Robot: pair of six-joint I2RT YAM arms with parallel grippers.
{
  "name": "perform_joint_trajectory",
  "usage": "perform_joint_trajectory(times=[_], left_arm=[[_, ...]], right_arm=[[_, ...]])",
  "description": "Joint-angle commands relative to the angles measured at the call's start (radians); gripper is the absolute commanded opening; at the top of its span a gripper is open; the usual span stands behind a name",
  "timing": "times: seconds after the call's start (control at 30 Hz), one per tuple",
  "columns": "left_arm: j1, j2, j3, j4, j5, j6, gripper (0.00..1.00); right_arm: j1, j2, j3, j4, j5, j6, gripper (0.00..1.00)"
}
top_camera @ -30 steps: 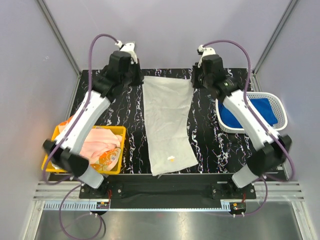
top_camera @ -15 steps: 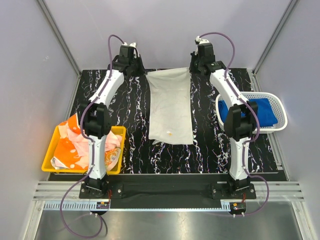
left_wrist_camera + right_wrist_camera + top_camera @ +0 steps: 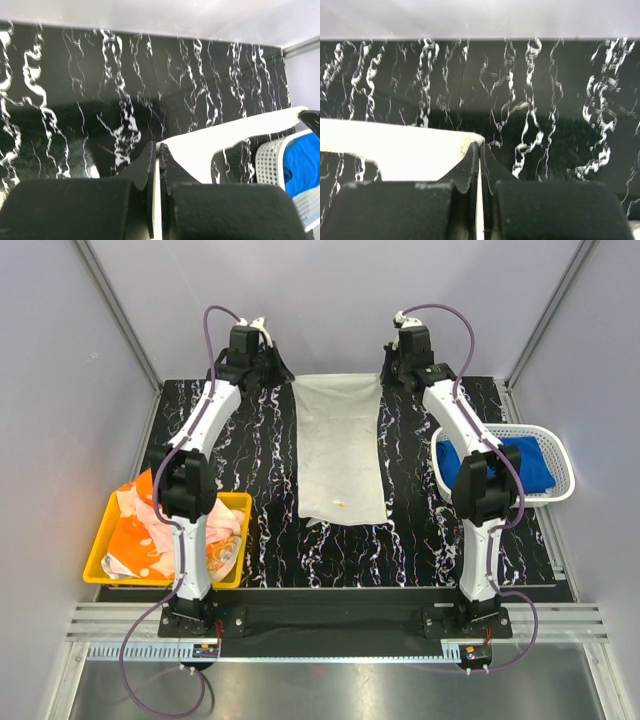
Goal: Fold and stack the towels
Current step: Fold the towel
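An off-white towel point(image 3: 342, 445) lies lengthwise down the middle of the black marbled table, with a small yellow mark near its near end. Both arms are stretched to the far edge. My left gripper point(image 3: 288, 378) is shut on the towel's far left corner, which shows as white cloth pinched between the jaws in the left wrist view point(image 3: 159, 148). My right gripper point(image 3: 383, 378) is shut on the far right corner point(image 3: 479, 145). The towel's far edge runs taut between them. A royal blue towel point(image 3: 530, 465) lies in the basket. Orange-patterned and pale pink towels point(image 3: 150, 540) fill the bin.
A yellow plastic bin point(image 3: 244, 540) stands at the near left. A white perforated basket point(image 3: 562, 492) sits at the right edge, also seen in the left wrist view point(image 3: 272, 160). Grey walls rise just behind the table's far edge.
Both arms have stretched toward the far edge, dragging the off-white towel away from the near edge. Its far edge has been pulled straight. The right jaws have stayed shut.
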Motion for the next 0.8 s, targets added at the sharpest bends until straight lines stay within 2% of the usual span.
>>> perform_joint_trajectory(times=[0.0, 0.2, 0.43, 0.6, 0.77], left_arm=[[0.013, -0.119, -0.136, 0.081, 0.032, -0.018, 0.00], [-0.022, -0.264, -0.392, 0.110, 0.009, -0.024, 0.00], [-0.123, -0.410, -0.648, 0.108, -0.109, -0.039, 0.00], [-0.182, -0.493, -0.788, 0.116, -0.173, -0.061, 0.00], [-0.223, -0.571, -0.906, 0.136, -0.192, -0.068, 0.00]], right_arm=[[-0.019, -0.108, -0.120, 0.045, 0.003, 0.013, 0.00], [-0.018, -0.252, -0.380, 0.108, -0.030, 0.087, 0.00], [-0.013, -0.410, -0.651, 0.110, -0.132, 0.187, 0.00], [0.004, -0.525, -0.855, 0.144, -0.176, 0.227, 0.00], [0.043, -0.607, -0.981, 0.156, -0.162, 0.230, 0.00]])
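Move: Both hands hold the pale towel's raised far edge by its corners, and the goal is its near edge, lying on the table. From the left hand that edge's middle is about 33 cm back, 12 cm to the right and 16 cm below; the yellow bin is some 41 cm back, 25 cm left. From the right hand the near edge's middle is about 34 cm back, 10 cm left and 15 cm below; the white basket is roughly 20 cm back, 30 cm right. Back towards the robot and downward, both hands together sweep the pinched towel edge over the lying part towards its near edge, about 19 cm back and 10 cm down. They sink steeply at first, run nearly level midway, then sink again. Both wrists tip further down, up to some 20 degrees, and the fingers stay shut on the corners. ##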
